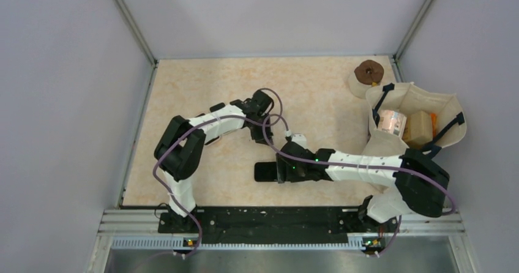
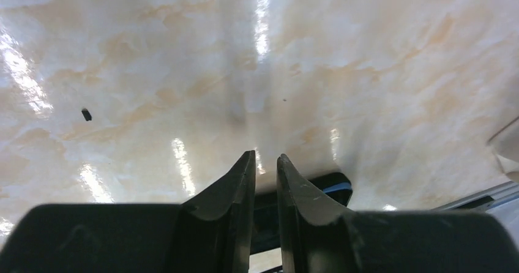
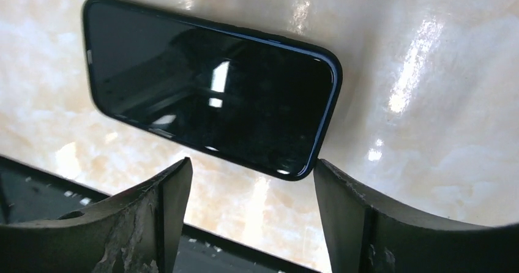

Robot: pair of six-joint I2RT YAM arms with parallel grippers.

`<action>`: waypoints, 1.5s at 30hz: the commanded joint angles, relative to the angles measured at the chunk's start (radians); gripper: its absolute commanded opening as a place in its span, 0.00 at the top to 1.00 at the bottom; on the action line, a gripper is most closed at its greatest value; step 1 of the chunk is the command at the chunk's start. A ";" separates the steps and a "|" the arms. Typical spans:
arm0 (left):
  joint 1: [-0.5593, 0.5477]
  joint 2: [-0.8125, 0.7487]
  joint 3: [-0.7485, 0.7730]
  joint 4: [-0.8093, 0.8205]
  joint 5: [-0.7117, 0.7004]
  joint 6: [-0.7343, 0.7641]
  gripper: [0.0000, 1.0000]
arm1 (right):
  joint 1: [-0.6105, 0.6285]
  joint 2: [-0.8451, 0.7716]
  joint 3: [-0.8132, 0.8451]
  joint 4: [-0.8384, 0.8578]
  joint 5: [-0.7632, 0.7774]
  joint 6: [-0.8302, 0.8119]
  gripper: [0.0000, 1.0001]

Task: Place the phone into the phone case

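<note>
A black phone (image 1: 265,171) lies flat and screen up on the marbled table, near the front edge. In the right wrist view the phone (image 3: 208,83) fills the upper left and has a dark, slightly bluish rim; I cannot tell whether that rim is the phone case. My right gripper (image 1: 283,168) hovers over the phone's right end, open and empty (image 3: 251,163), with the phone's near corner between the fingertips. My left gripper (image 1: 267,137) is just behind it, its fingers nearly together with nothing between them (image 2: 266,157). A dark corner with a blue edge (image 2: 335,186) shows behind those fingers.
A white cloth bag (image 1: 450,117) holding several items stands at the right edge. A brown round object on a white roll (image 1: 369,72) sits at the back right corner. Grey walls enclose the table, and a black rail (image 1: 263,218) runs along the front.
</note>
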 commanded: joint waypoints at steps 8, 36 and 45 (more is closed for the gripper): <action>-0.032 -0.381 -0.371 0.104 -0.100 -0.124 0.73 | -0.220 -0.110 -0.007 0.104 -0.115 -0.137 0.26; -0.243 -0.385 -0.564 0.211 -0.288 -0.408 0.95 | -0.173 0.179 0.125 0.082 -0.161 -0.205 0.71; -0.079 -0.282 -0.439 0.220 -0.273 -0.244 0.98 | -0.172 0.077 0.054 0.076 -0.189 -0.166 0.71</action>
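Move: Behind the left hand, roughly 10 cm back, 3 cm to its right and 3 cm lower, lies the phone in its black case, placed crosswise. From the right hand its middle is about 3 cm ahead, 4 cm to the left and 2 cm below. Two dark phone-like slabs lie off to the left hand's left: the nearer about 10 cm ahead and 17 cm left, the other 6 cm ahead and 23 cm left. Drawing back some 15 cm and about 3 cm left, the left hand sinks to the phone case while its fingers shut, then noses forward a little with the closed tips against the near long edge by the left end. The right hand lifts over the phone, swings forward about 10 cm narrowing its fingers, lowers beyond it and eases back 3–4 cm onto the far edge. ##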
